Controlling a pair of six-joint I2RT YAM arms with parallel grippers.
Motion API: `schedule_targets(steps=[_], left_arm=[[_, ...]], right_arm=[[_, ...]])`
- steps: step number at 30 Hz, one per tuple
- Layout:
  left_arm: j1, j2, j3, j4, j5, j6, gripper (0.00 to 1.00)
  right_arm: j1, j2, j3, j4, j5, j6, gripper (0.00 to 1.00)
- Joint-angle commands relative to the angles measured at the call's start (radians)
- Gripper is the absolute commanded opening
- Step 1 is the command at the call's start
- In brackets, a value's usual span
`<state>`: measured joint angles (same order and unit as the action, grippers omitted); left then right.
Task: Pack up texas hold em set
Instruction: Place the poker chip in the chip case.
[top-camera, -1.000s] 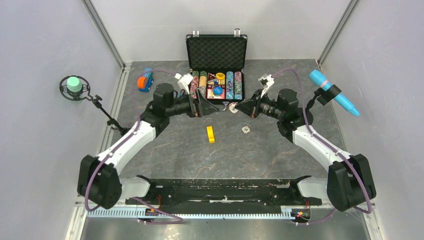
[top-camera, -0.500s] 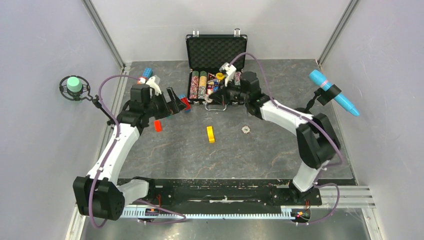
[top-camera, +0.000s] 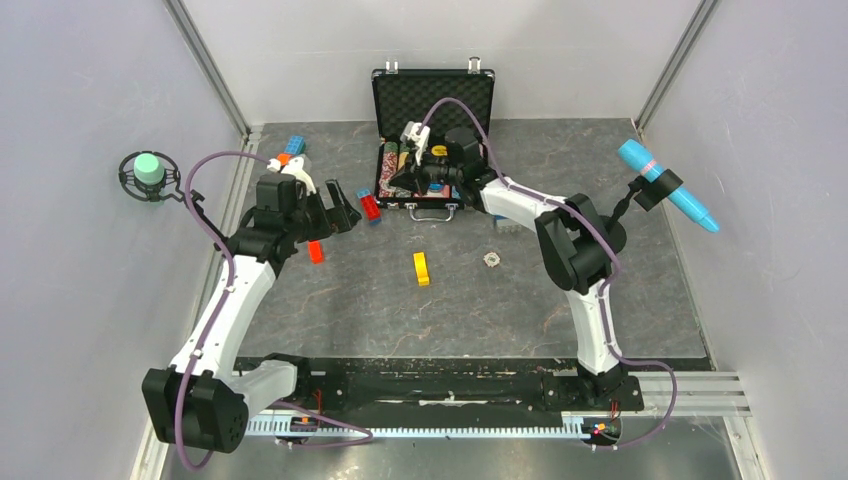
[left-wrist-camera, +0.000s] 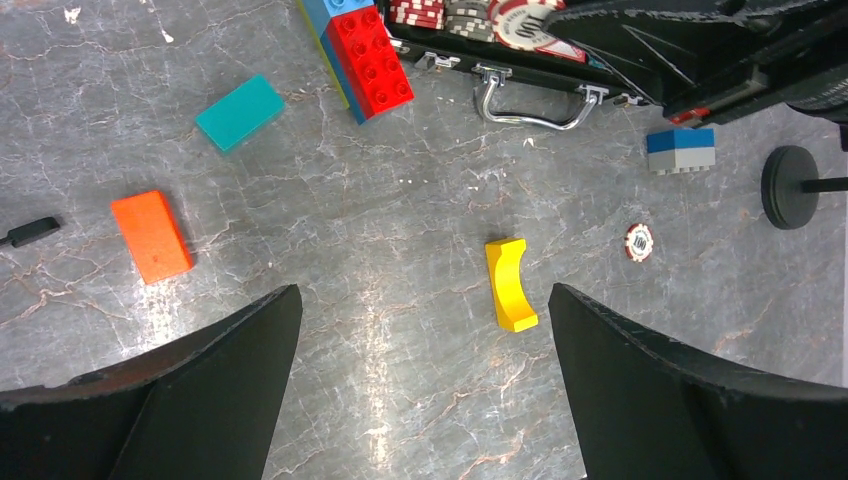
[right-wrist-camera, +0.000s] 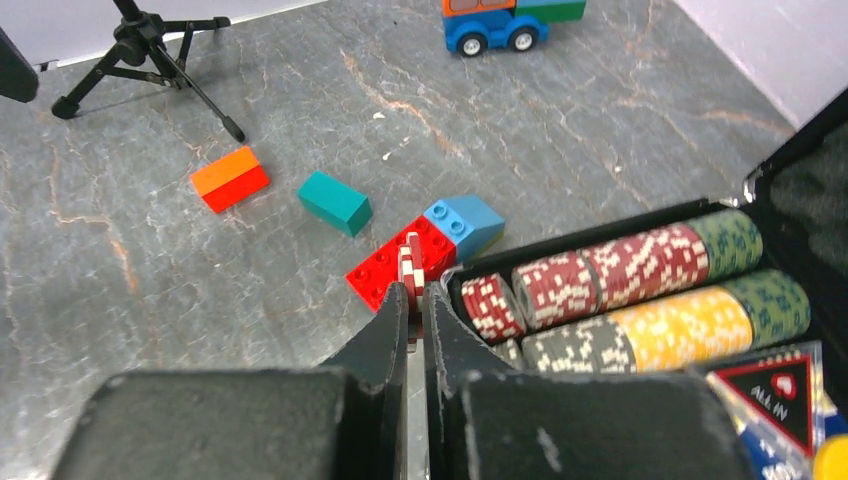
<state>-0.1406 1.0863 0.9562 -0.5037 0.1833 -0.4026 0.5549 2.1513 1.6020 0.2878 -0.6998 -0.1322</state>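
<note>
The black briefcase (top-camera: 432, 100) of the texas hold em set lies open at the back, rows of coloured chips (right-wrist-camera: 600, 290) in its tray. My right gripper (right-wrist-camera: 412, 290) is shut on a red-and-white chip (right-wrist-camera: 410, 258) held edge-on, over the tray's left end; from above the right gripper (top-camera: 395, 183) sits at that corner. One loose chip (top-camera: 491, 260) lies on the table, also in the left wrist view (left-wrist-camera: 639, 241). My left gripper (top-camera: 348, 210) hangs open and empty left of the case, its jaws wide over bare table (left-wrist-camera: 420, 300).
A yellow block (top-camera: 421, 268) lies mid-table. A red-and-blue brick (top-camera: 371, 205), teal block (left-wrist-camera: 238, 112) and orange block (top-camera: 316, 251) lie left of the case. Blue-grey brick (left-wrist-camera: 680, 150), toy car (top-camera: 290, 150), green-topped stand (top-camera: 148, 168), blue object on a stand (top-camera: 665, 185).
My right arm swung from the case's front right to its left end with the chip in its jaws. The left arm pulled back to the left, still open.
</note>
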Motion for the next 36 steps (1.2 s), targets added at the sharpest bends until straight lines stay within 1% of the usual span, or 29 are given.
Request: schedule_targets(steps=[1,4,6,9,10,11,20,25,36], left_arm=[[0.006,-0.011,-0.007,0.017,-0.019,0.055,1.0],[0.006,-0.012,-0.008,0.017,-0.019,0.056,1.0],[0.006,-0.013,-0.01,0.018,-0.02,0.058,1.0],[0.006,-0.015,-0.011,0.017,-0.024,0.06,1.0],[0.006,-0.015,-0.011,0.063,-0.023,0.061,1.0],[0.006,-0.015,-0.01,0.018,-0.024,0.061,1.0],[0.006,-0.013,-0.011,0.017,-0.024,0.065,1.0],[0.006,-0.015,-0.013,0.016,-0.028,0.068,1.0],[0.006,-0.015,-0.011,0.015,-0.025,0.07,1.0]], right_arm=[[0.008,0.064,0.081,0.135,-0.059,-0.088,0.0],[0.006,0.088,0.052,0.225,-0.073,-0.133,0.0],[0.006,0.105,0.044,0.252,-0.078,-0.168,0.0],[0.006,0.15,0.098,0.181,-0.082,-0.236,0.0],[0.007,0.161,0.117,0.16,-0.082,-0.259,0.0],[0.006,0.171,0.124,0.148,-0.08,-0.275,0.0],[0.007,0.222,0.172,0.104,-0.087,-0.416,0.0],[0.006,0.254,0.227,0.065,-0.086,-0.436,0.0],[0.006,0.304,0.282,0.013,-0.077,-0.473,0.0]])
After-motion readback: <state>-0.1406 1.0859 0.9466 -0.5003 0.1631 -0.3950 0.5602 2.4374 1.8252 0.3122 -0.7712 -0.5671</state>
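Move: The gap for the chip, near the close end of the case's leftmost red-chip row, lies about 4 cm ahead, 5 cm left and 11 cm below the right hand, which already holds the chip. From the same hand the red brick is roughly 9 cm left, level in reach; the case handle 6 cm right and 2 cm back; the card boxes 8 cm ahead, 6 cm right. From the idle left hand the gap is some 18 cm ahead, 4 cm right, 16 cm down. The red-and-white chip, still pinched in the right hand's shut fingers, is carried down about 6.5 cm, forward 4.5 and left 3 towards the gap near the front of the left row. The descent pauses midway, easing up slightly while the hand keeps going forward, then resumes; the wrist rolls some 20 degrees about its left-pointing fingers, its forward side rising, squaring the chip to the row. ##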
